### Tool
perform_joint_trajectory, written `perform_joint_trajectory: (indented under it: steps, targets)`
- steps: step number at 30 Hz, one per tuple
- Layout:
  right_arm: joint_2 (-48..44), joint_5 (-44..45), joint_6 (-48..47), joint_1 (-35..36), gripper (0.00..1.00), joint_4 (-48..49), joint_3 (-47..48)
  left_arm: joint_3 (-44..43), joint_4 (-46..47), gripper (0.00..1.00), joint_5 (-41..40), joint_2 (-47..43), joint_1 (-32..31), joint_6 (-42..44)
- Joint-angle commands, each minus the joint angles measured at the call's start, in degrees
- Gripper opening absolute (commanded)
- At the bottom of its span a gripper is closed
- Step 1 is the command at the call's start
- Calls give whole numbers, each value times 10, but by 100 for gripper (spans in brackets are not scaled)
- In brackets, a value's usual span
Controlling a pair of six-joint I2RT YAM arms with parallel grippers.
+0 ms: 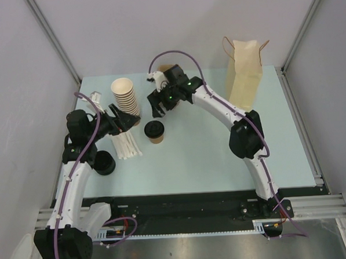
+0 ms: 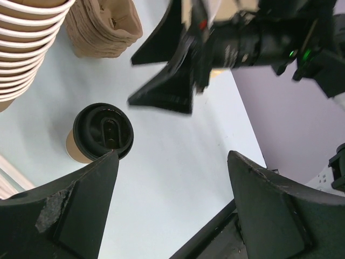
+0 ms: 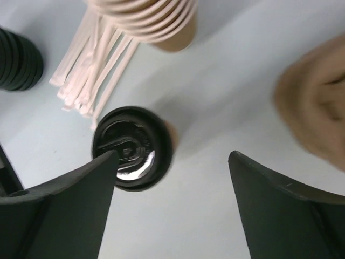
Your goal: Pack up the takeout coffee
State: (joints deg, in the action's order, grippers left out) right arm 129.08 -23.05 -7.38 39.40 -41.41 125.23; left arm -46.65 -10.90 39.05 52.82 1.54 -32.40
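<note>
The takeout coffee [image 1: 154, 131], a small brown cup with a black lid, stands upright on the pale table, held by nothing. My right gripper [image 1: 160, 108] hovers just behind and above it, open. In the right wrist view the coffee lid [image 3: 132, 147] sits by the left finger, partly inside the gap of the right gripper [image 3: 172, 156]. My left gripper [image 1: 129, 121] is open to the left of the cup, close to the base of the cup stack. In the left wrist view the coffee [image 2: 102, 132] shows past the left finger, and the left gripper [image 2: 172, 156] holds only bare table.
A tall stack of lidless cups [image 1: 125, 96] stands behind the left gripper. White stirrers [image 1: 127, 144] lie beside a pile of black lids [image 1: 104, 162]. An upright paper bag [image 1: 244, 72] is at the back right. Brown paper holders [image 2: 105, 27] sit behind the right gripper.
</note>
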Motion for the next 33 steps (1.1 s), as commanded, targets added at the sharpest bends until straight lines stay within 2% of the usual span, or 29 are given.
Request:
perform_joint_trajectory:
  steps: [1,6,11,15,17,21,26,33]
  targets:
    - [-65,24,-25,-47,79,76,39,-26,20,88,12,-15,6,9]
    - [-36,59,-66,-61,56,88,73,-20,28,87,9,-12,7,3]
    - [-1,85,-75,-64,51,105,99,-17,32,87,3,-12,6,1]
    - [15,104,-19,-65,43,162,101,-11,41,87,-3,-14,6,-6]
    - [30,135,7,-65,42,204,102,-5,47,87,-6,-17,6,-10]
    - [64,180,50,-64,49,271,109,1,54,87,-11,-19,7,-16]
    - [127,202,60,-61,45,299,172,8,59,87,-14,-22,7,-19]
    - [162,223,46,-61,41,343,172,14,60,87,-14,-27,7,-18]
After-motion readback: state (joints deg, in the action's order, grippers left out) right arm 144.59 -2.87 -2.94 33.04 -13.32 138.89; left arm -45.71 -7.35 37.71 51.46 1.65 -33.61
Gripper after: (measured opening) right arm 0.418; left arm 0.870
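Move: The stack of cup carriers lies roughly 20 cm ahead of the right hand, 6 cm to its right, its middle some 9 cm below. The lidded cup stands about 5 cm back and 2 cm left of that hand, 9 cm below; the paper cup stack rises some 8 cm ahead and 13 cm left. From the left hand the carriers are about 30 cm ahead, 16 cm right and 18 cm below. Forward in an arc of nearly 19 cm, the empty right hand goes away from the lidded cup and over the cup carriers, climbing about 8 cm at first and then sinking most of that again towards them. Meanwhile the fingers close from wide open to about half, and the wrist swings some 25 degrees clockwise while the fingertips tilt up from their steep angle to point forward-left. ##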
